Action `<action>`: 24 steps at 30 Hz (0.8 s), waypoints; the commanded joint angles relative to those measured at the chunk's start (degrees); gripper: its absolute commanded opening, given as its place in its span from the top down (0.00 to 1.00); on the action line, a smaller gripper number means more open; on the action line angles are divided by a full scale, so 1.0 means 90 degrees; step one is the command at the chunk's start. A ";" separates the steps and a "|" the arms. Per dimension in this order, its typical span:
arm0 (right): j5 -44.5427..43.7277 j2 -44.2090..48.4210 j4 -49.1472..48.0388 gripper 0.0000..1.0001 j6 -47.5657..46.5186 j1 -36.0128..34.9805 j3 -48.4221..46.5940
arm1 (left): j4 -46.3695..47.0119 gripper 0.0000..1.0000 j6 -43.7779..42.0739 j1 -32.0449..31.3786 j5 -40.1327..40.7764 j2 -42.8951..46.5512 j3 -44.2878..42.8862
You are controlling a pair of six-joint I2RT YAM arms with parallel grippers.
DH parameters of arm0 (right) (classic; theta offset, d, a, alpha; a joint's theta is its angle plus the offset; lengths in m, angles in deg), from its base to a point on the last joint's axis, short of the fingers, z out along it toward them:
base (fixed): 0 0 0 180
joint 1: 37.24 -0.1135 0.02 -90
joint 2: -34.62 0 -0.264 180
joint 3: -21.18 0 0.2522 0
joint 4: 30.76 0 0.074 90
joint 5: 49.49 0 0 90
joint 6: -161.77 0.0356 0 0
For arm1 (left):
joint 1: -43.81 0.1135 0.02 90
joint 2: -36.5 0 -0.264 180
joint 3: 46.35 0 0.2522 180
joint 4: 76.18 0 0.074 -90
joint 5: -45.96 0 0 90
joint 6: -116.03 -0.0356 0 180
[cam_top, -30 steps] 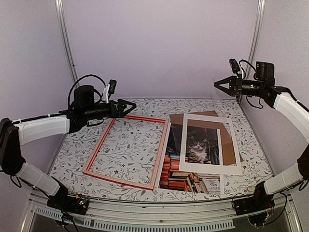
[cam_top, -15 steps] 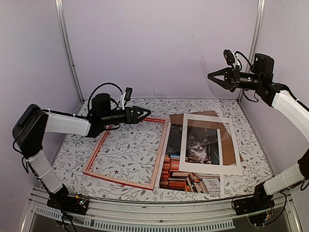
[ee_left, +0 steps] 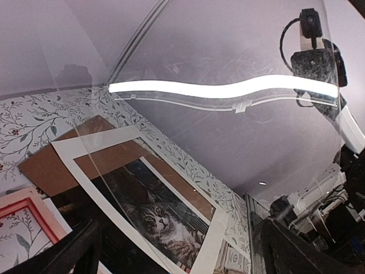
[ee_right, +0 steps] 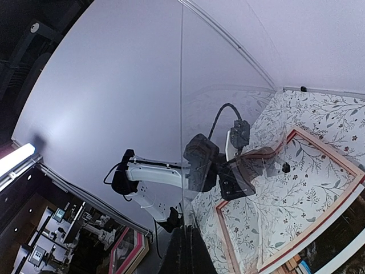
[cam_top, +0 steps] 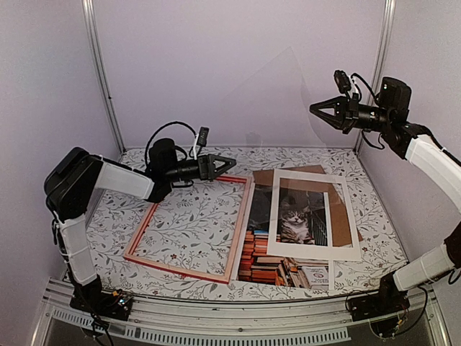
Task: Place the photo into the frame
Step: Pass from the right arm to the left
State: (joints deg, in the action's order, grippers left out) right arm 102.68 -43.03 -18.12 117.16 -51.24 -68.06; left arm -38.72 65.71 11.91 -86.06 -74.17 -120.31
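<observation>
The photo (cam_top: 294, 223) of a cat over stacked books lies flat at the table's centre right, partly under a white mat (cam_top: 346, 216). The red frame (cam_top: 242, 220) lies flat to its left, holding nothing. High at the back right, my right gripper (cam_top: 315, 109) is shut on the edge of a clear sheet (cam_top: 281, 94) that hangs in the air. My left gripper (cam_top: 231, 159) is open above the frame's far rail, near the sheet's lower corner. In the left wrist view the photo (ee_left: 154, 212) shows through that sheet (ee_left: 228, 120). Contact between them cannot be told.
A brown backing board (cam_top: 289, 176) lies under the far end of the photo and mat. The floral table cover (cam_top: 191, 216) shows inside the frame. Metal posts (cam_top: 99, 68) stand at the back corners. The right wrist view shows the sheet's broad face (ee_right: 182, 114), with the left arm (ee_right: 159, 174) beyond it.
My left arm has stretched rightward, bringing its open gripper from the frame's far left corner towards the clear sheet. My right gripper has shifted slightly left and up with the sheet.
</observation>
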 commanded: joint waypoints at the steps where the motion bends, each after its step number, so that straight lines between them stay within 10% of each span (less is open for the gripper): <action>1: 0.0065 0.0099 -0.0278 1.00 0.0111 -0.0055 -0.0155 | 0.0502 0.00 0.0256 -0.0092 -0.0314 -0.0279 -0.0346; 8: 0.0045 0.0104 -0.0293 1.00 0.0117 -0.0048 -0.0098 | 0.0905 0.03 0.0480 -0.0135 -0.0667 -0.0512 -0.0583; 24: -0.0144 -0.0169 -0.0090 1.00 -0.0380 0.0362 0.0280 | 0.1897 0.64 0.1119 0.0103 -0.0919 0.0169 0.0297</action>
State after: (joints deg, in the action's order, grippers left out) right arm 102.59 -43.36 -18.45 116.06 -49.12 -67.52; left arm -28.09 73.63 12.04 -92.71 -76.44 -119.70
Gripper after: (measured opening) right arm 0.013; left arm 0.400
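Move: The clear sheet hangs slantwise from the right gripper. Its lower left edge is about 2 cm to the right of the left gripper and level with it, between the open fingers. The red frame's middle lies roughly 16 cm left, 9 cm back and 21 cm below that gripper; the white mat over the cat photo some 30 cm right, 7 cm back and equally low. From the right gripper that sheet edge is about 22 cm left, 6 cm ahead and 20 cm down. Ease the left gripper about 1.5 cm to the right over the hanging sheet's lower edge while lifting nearly 2 cm. Start closing the wide-open fingers around the edge until well under half open, drawing the hand back some 1.5 cm and slightly left, with the wrist turned about 5 degrees clockwise. Keep the sheet pinched in the shut right gripper, nearly still, easing it just over a centimetre forward and right at the end. ##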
